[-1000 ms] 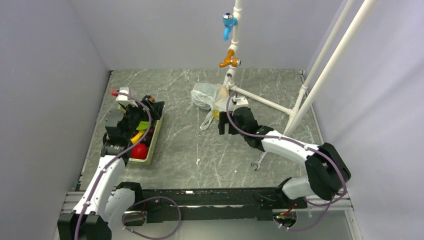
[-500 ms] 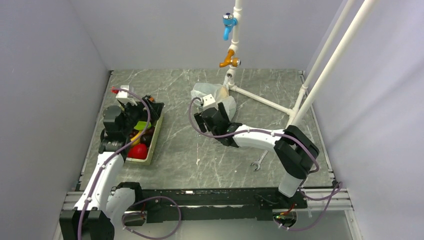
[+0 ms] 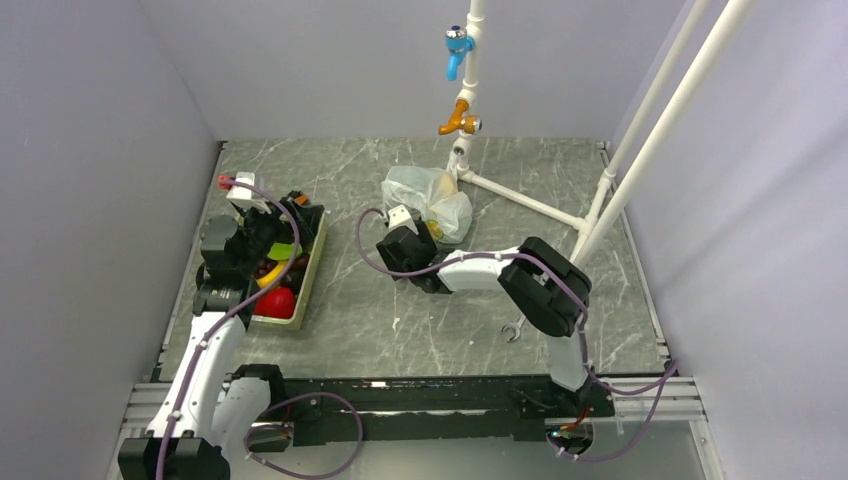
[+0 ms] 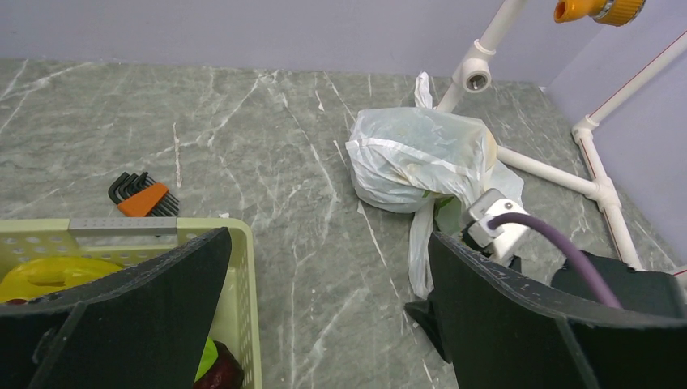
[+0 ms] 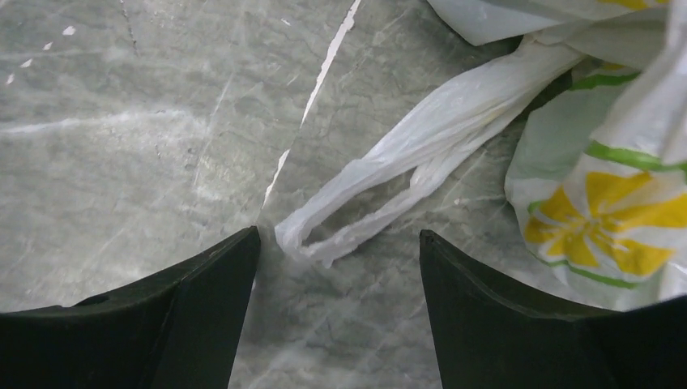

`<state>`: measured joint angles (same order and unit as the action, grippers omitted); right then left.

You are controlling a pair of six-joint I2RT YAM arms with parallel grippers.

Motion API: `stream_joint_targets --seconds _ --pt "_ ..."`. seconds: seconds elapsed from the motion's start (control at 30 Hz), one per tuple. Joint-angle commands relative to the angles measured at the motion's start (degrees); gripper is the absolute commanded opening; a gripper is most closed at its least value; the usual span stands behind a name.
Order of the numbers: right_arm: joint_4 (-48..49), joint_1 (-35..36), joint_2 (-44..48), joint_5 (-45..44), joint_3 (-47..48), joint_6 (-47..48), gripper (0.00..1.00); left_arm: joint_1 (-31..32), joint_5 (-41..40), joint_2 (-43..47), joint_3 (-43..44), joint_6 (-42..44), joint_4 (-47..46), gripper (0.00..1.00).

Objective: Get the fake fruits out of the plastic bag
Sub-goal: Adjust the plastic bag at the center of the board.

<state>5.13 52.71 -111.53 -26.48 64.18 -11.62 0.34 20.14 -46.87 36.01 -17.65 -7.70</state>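
The plastic bag lies bunched at the back middle of the table, white with yellow lemon prints. A tan-orange shape shows through it. Its loop handle trails forward onto the table. My right gripper sits low at the handle's tip, open, with the loop's end just inside its left finger. My left gripper hangs open and empty over the cream tray. Fake fruits lie in the tray: a red one, a yellow one and a dark red one.
A white pipe frame with a blue tap and an orange valve stands behind and to the right of the bag. A hex key set lies behind the tray. A wrench lies near the right arm.
My right arm swung left, from the bag's right side to the handle at its near left, and its jaws narrowed. The left gripper shifted slightly over the tray.
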Motion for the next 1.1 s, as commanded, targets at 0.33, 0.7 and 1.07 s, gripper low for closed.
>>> stream_joint_targets --seconds 0.33,0.7,1.07 --pt "2.77 0.04 -5.29 -8.53 5.7 6.29 0.29 -0.16 1.32 -1.07 1.85 1.55 -0.31 0.97" --pt "-4.47 0.91 10.92 -3.98 1.46 5.1 0.0 -0.12 2.36 -3.96 3.7 1.46 3.8 0.94" --pt "-22.79 0.95 26.09 10.8 4.54 2.34 0.0 1.72 14.13 8.33 -7.32 -19.76 12.54 0.94"
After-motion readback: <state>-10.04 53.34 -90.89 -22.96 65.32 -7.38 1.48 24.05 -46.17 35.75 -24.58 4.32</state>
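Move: The bag's near handle loop lies on the board almost under the right hand's open fingers, its middle about 3 cm ahead, 2 cm to the right and 2 cm below. The plastic bag's body is some 12 cm ahead and 6 cm to the right, with the pipe elbow about 9 cm beyond and 9 cm farther right of that. The fruit crate is about 25 cm to the left and 3 cm back. From the left hand the loop lies roughly 6 cm ahead, 22 cm right and 25 cm below. Skimming low over the board, the right hand eases forward about 2 cm along the loop towards the bag while its fingers close from three-quarters open to shut, pinching the handle, then lifts it some 13 cm, drawing back about 5 cm and slightly right. The left hand, fingers still wide open, sinks about 4 cm, tipping down some 15 degrees and finally drawing back and right. ##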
